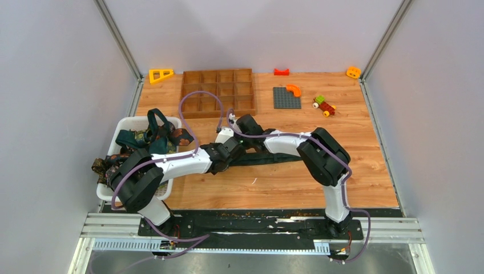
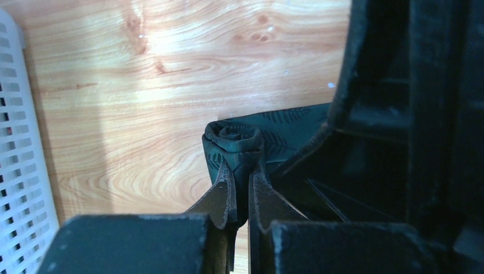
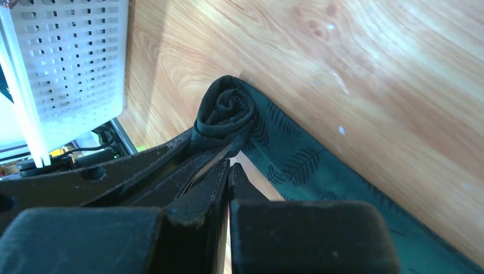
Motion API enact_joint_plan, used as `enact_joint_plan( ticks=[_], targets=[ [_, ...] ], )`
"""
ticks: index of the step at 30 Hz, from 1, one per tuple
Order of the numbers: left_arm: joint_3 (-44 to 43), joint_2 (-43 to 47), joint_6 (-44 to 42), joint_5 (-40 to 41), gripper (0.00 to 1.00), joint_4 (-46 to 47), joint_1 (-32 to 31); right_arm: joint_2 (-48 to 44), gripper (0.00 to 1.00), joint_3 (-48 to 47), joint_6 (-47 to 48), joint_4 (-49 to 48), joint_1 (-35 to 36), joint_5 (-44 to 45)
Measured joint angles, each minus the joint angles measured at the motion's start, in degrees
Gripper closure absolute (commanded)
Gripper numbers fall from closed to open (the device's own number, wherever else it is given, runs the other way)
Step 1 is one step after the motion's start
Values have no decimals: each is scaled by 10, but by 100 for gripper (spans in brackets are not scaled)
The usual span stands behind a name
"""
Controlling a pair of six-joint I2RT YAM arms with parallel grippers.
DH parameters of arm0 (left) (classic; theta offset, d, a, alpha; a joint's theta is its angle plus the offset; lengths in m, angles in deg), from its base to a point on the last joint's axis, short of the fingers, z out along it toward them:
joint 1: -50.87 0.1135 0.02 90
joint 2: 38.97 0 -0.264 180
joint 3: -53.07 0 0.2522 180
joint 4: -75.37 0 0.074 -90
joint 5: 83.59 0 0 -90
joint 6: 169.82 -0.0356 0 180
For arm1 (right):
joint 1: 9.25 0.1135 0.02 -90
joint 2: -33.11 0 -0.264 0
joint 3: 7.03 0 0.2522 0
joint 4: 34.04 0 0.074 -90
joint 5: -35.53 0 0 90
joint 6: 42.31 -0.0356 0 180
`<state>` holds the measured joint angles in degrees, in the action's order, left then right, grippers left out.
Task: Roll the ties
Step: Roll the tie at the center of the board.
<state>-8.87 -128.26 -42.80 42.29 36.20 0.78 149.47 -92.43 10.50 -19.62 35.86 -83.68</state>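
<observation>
A dark green tie (image 1: 274, 158) with a leaf print lies flat across the middle of the wooden table. Its left end is wound into a small tight roll (image 2: 240, 137) (image 3: 225, 111). My left gripper (image 1: 230, 150) (image 2: 242, 168) is shut on the tie, with fabric pinched between its fingers just below the roll. My right gripper (image 1: 228, 138) (image 3: 229, 165) is shut, its tips together right beside the roll, and no fabric shows between them. More ties (image 1: 153, 137), teal and brown patterned, are heaped in the white basket (image 1: 130, 121).
The white basket (image 2: 17, 171) (image 3: 74, 57) stands close on the left of the roll. A wooden compartment tray (image 1: 218, 91), a grey baseplate (image 1: 286, 97), a toy car (image 1: 324, 105) and a yellow triangle (image 1: 160, 75) are at the back.
</observation>
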Motion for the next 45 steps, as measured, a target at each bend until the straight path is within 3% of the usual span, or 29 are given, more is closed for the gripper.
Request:
enact_joint_plan(
  ticks=[5, 17, 28, 45],
  targets=[
    [-26, -17, 0, -3, 74, 5, -5, -38, 97, 26, 15, 35, -12, 17],
    [-60, -32, 2, -24, 58, -8, -16, -91, 97, 70, 41, 70, -38, 50],
    [-66, -35, 2, -31, 51, -42, -15, -105, 97, 83, 50, 85, -68, 73],
    [-118, -67, 14, -28, 54, -75, -17, -124, 98, 107, 59, 101, -76, 84]
  ],
)
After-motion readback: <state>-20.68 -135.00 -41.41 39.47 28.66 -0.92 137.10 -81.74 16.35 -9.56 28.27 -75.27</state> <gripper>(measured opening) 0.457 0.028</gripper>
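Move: The rolled-up end of the tie sits in the left hand's shut fingers, its middle about 1 cm ahead of them and 1 cm lower. From there the flat strip of tie runs off to the right, its middle roughly 15 cm away; the basket is some 31 cm to the left, level fore and aft, and the wooden tray about 23 cm ahead and 4 cm left. The roll lies some 2 cm ahead and 2 cm left of the right fingertips, 1 cm lower. The pinched tie roll is eased free as the left fingers spread to nearly half open around it, that hand shifting about 4 cm right, with a small check back midway, and rising about a centimetre. The right hand, fingers kept shut, draws away from the roll, going some 10 cm right along the strip while its fingertips tip more downward and it turns slightly clockwise. ##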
